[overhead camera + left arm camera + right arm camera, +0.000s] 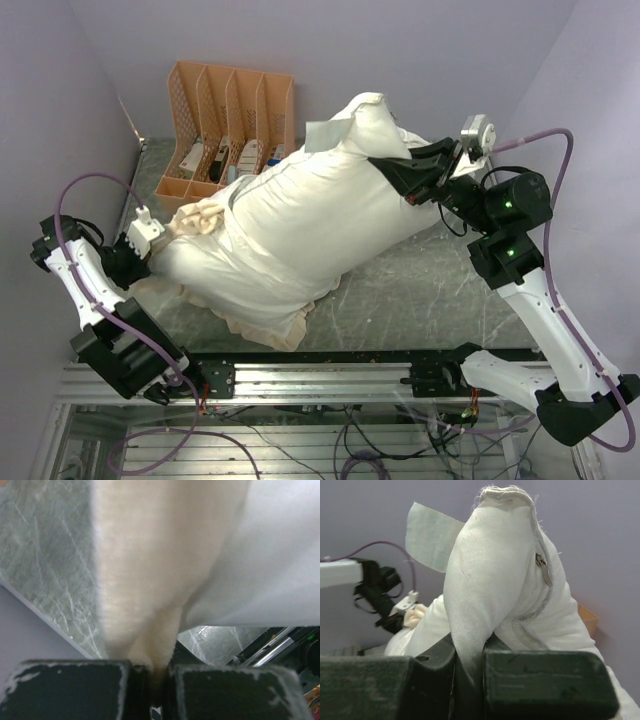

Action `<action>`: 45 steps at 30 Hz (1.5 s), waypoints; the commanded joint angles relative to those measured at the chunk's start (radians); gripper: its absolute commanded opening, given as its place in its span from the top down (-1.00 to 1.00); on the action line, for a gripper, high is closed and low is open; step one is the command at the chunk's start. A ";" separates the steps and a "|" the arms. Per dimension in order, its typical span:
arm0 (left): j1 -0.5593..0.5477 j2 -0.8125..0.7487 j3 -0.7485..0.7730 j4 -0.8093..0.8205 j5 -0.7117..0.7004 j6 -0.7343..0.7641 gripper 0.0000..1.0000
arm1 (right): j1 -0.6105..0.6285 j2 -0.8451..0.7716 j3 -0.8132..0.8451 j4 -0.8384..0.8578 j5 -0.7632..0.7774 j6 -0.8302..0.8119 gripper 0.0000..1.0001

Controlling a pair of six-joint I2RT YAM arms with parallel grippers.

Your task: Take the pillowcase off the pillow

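Observation:
The plump white pillow (330, 210) lies slanted across the table, its far corner lifted. My right gripper (412, 178) is shut on the pillow near that corner. The right wrist view shows the white corner (490, 580) with a zip pull and a grey label pinched between the jaws of the right gripper (470, 665). The cream frilled pillowcase (262, 322) bunches round the pillow's near-left end. My left gripper (152, 238) is shut on it there. In the left wrist view, cream plush pillowcase cloth (145, 580) runs into the closed left gripper (159, 672), with white cloth beside it.
An orange file organizer (225, 120) holding small items stands at the back left, close to the pillow. A metal rail (330, 380) runs along the near edge. Lilac walls close in on both sides and at the back.

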 commanded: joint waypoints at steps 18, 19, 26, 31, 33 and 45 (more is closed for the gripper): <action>0.236 -0.058 0.038 0.442 -0.330 0.022 0.86 | -0.001 -0.095 0.006 0.123 0.869 -0.126 1.00; 0.245 -0.068 0.031 0.474 -0.340 0.031 0.86 | -0.001 -0.090 0.021 0.126 0.887 -0.142 1.00; 0.287 -0.092 -0.026 0.653 -0.388 0.108 0.86 | -0.002 -0.054 0.135 0.176 1.058 -0.232 1.00; 0.305 -0.116 -0.109 0.740 -0.415 0.209 0.86 | -0.001 -0.049 0.160 0.240 1.150 -0.300 1.00; 0.310 -0.141 -0.169 0.792 -0.414 0.270 0.86 | -0.001 -0.055 0.153 0.270 1.139 -0.319 1.00; 0.311 -0.182 -0.261 1.015 -0.378 0.271 0.86 | -0.001 -0.043 0.187 0.364 1.239 -0.441 1.00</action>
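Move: The left hand already pinches the pillowcase's frilled edge; the case's middle lies about 22 cm to its right, level fore and aft and some 5 cm lower, the pillow's about 35 cm right, 5 cm ahead and 10 cm higher, the organizer's roughly 16 cm right, 28 cm ahead and slightly lower. From the right hand, which grips the pillow's corner, the case is about 38 cm left, 2 cm back and 42 cm below, the pillow 26 cm left, 4 cm ahead and 27 cm below. Still gripping, the left hand hauls the pillowcase about 19 cm left, the right the pillow 17 right and forward. ##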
